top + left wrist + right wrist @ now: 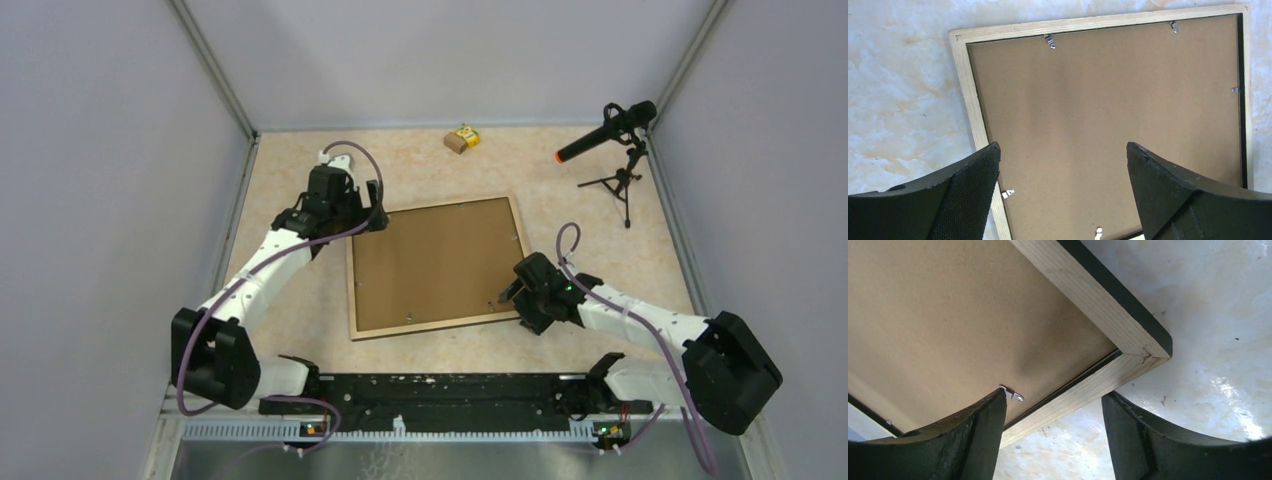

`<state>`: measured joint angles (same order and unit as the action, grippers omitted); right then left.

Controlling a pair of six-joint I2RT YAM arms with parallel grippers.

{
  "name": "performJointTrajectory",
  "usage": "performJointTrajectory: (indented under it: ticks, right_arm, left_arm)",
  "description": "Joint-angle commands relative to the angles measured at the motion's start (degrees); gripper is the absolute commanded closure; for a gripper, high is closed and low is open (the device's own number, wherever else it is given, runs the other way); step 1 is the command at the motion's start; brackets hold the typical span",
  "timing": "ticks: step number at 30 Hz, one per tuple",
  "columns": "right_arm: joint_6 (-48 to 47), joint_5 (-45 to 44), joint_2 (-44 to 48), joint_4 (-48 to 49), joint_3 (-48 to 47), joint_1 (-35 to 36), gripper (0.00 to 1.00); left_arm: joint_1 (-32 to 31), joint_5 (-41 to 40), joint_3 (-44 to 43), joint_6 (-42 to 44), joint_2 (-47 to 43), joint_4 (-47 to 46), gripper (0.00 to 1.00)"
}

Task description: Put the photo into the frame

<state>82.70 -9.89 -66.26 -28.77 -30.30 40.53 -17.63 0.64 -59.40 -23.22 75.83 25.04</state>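
The frame lies face down in the middle of the table, its light-wood rim up. The plain brown backing board sits inside it, with small metal clips along the rim. The photo is not in view. My left gripper is open and empty over the frame's far left corner; in the left wrist view its jaws span the board and the rim. My right gripper is open and empty at the near right corner. In the right wrist view it straddles the rim, and one fingertip is next to a clip.
A microphone on a small tripod stands at the back right. A small brown and yellow box lies at the back centre. Grey walls close in the table on the left, right and far sides. A black rail runs along the near edge.
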Motion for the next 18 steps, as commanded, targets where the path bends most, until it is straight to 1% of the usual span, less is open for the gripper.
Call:
performJointTrajectory:
  ticks: [1, 4, 6, 8, 9, 10, 12, 13, 16, 18]
  right_arm:
    - [5.03, -5.15, -1.78, 0.47, 1.22, 0.72, 0.34]
    - [5.04, -7.81, -2.73, 0.18, 1.43, 0.60, 0.43]
    - [3.01, -9.44, -3.28, 0.41, 1.44, 0.25, 0.50]
    - [-1.62, -9.98, -3.94, 1.57, 1.28, -1.36, 0.64]
    - [-4.55, -10.04, -4.42, 2.09, 0.85, -2.45, 0.73]
    - [-6.90, -10.16, -5.00, 1.88, 0.17, -3.65, 0.79]
    - [-12.42, -9.77, -6.29, 2.47, -1.08, -6.56, 0.95]
    - [-15.95, -9.20, -7.12, 3.58, -1.52, -7.98, 1.00]
    - [-26.26, -8.09, -9.41, 7.28, -3.41, -10.62, 1.00]
    - [-32.39, -8.38, -11.52, 8.31, -5.53, -11.34, 1.00]
  left_arm:
    - [-0.05, 2.28, 0.10, 1.19, -2.46, -0.83, 0.02]
    - [-0.04, 3.16, 0.95, 1.40, -3.03, -1.74, 0.01]
    - [-0.04, 3.37, 1.62, 1.59, -3.74, -2.50, 0.01]
    - [-0.04, 4.41, 2.34, 1.60, -4.57, -3.64, 0.02]
    - [-0.04, 5.40, 2.69, 1.55, -4.96, -4.62, 0.02]
    - [-0.05, 6.58, 2.86, 1.18, -5.37, -5.10, 0.02]
    - [-0.09, 10.38, 2.67, -0.25, -6.07, -6.20, 0.02]
    - [-0.04, 12.60, 2.52, -0.81, -6.34, -6.83, 0.01]
    - [-0.13, 17.17, 1.23, -2.00, -6.62, -7.74, 0.02]
    - [-0.36, 18.85, -0.08, -2.32, -6.36, -7.86, 0.01]
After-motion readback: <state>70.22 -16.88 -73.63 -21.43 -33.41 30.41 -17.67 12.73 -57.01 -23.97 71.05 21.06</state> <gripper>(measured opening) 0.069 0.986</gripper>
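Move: The frame lies face down, its near rail running between the open right fingers, about 1 cm below the hand point. Its near right corner is level with the hand and some 6 cm to the right; the closest backing clip is about 2 cm ahead and 4 cm to the left, 2 cm below. From the raised left hand, that spot on the rail lies roughly 18 cm back, 29 cm right and 15 cm down. Close the right gripper from well open to almost shut so it pinches the frame's near rail beside its right corner, while carrying it about 6 cm forward and 4 cm to the right, slowly at first, then fast, staying low and tilting the wrist some 10 degrees. Keep the left gripper open and ease it up, right and slightly back, about 5 cm in all, clear of the frame. ##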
